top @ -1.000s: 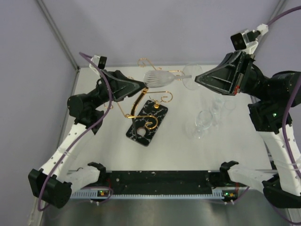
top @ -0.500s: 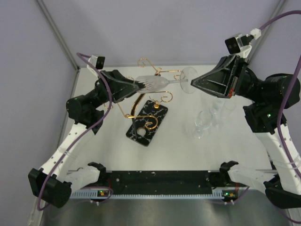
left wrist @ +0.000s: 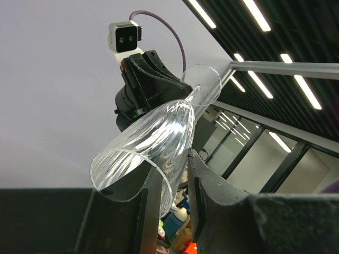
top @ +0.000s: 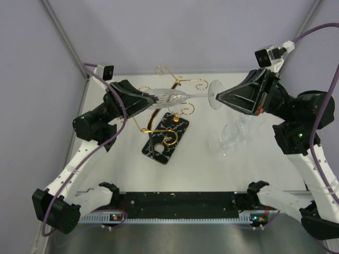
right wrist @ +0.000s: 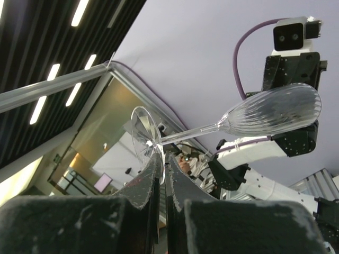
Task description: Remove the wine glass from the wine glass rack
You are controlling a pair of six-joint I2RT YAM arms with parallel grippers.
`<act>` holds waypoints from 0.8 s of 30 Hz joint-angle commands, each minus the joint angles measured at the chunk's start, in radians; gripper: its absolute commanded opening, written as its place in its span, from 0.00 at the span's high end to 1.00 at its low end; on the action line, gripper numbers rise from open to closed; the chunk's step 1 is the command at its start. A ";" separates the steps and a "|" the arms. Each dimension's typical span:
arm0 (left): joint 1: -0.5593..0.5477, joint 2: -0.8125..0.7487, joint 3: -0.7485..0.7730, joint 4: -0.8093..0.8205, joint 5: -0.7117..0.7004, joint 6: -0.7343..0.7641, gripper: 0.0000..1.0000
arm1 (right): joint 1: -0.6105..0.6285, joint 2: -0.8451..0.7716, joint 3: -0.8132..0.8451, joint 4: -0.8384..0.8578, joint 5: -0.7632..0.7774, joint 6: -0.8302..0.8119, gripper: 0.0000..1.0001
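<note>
A clear ribbed wine glass (top: 172, 97) hangs horizontally above the table, bowl to the left and foot to the right. My right gripper (top: 220, 98) is shut on the rim of the foot (right wrist: 145, 135), seen edge-on between its fingers (right wrist: 163, 159). My left gripper (top: 154, 98) is at the bowl's mouth (left wrist: 132, 174). Its jaws (left wrist: 172, 161) straddle the bowl's wall, one finger inside and one outside, with a gap still showing. The wine glass rack (top: 153, 114), gold wire on a black marbled base (top: 165, 138), stands just under the glass. Whether the stem touches its arms I cannot tell.
Two more clear glasses lie on the table right of the rack, one (top: 228, 138) nearer and one (top: 249, 119) under the right arm. The rack's scroll arms (top: 183, 82) curl up behind the stem. Walls close the table at the back and sides.
The right gripper has carried the glass leftward, pushing the bowl's mouth over the left gripper's finger. The left jaws have narrowed around the bowl's wall.
</note>
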 commanded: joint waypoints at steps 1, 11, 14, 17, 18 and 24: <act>-0.008 -0.031 -0.013 0.067 -0.009 -0.003 0.94 | 0.011 -0.016 -0.056 -0.029 0.025 -0.067 1.00; -0.008 -0.062 -0.009 0.036 -0.042 0.044 1.00 | -0.057 -0.083 -0.251 -0.011 0.000 -0.058 0.78; -0.008 -0.083 -0.010 0.010 -0.052 0.078 1.00 | -0.102 -0.108 -0.335 0.060 -0.021 -0.006 0.69; -0.007 -0.092 -0.012 0.004 -0.062 0.090 1.00 | -0.133 -0.116 -0.410 0.123 -0.046 0.034 0.64; -0.008 -0.095 -0.012 0.004 -0.065 0.092 1.00 | -0.136 -0.116 -0.430 0.138 -0.049 0.041 0.63; -0.008 -0.100 -0.009 -0.028 -0.068 0.120 1.00 | -0.159 -0.117 -0.518 0.216 -0.076 0.078 0.59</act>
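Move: My left fingers straddle the wine glass's bowl wall at the rim; the middle of the bowl is about 4 cm to their right, 2 cm above. From my right hand, which pinches the foot, the bowl's middle lies about 12 cm left and 5 cm lower. From my left hand, the foot is some 15 cm right and 6 cm up, the rack's top roughly 14 cm ahead, 7 cm right and 15 cm below. I hand the glass over in mid-air: my left hand stays almost in place and shuts its part-open fingers on the bowl wall, one finger inside the rim. My right hand sinks about 10 cm and drifts some 5 cm forward, first with the foot still pinched, then opening to let go of it, tipping down about 10 degrees. ##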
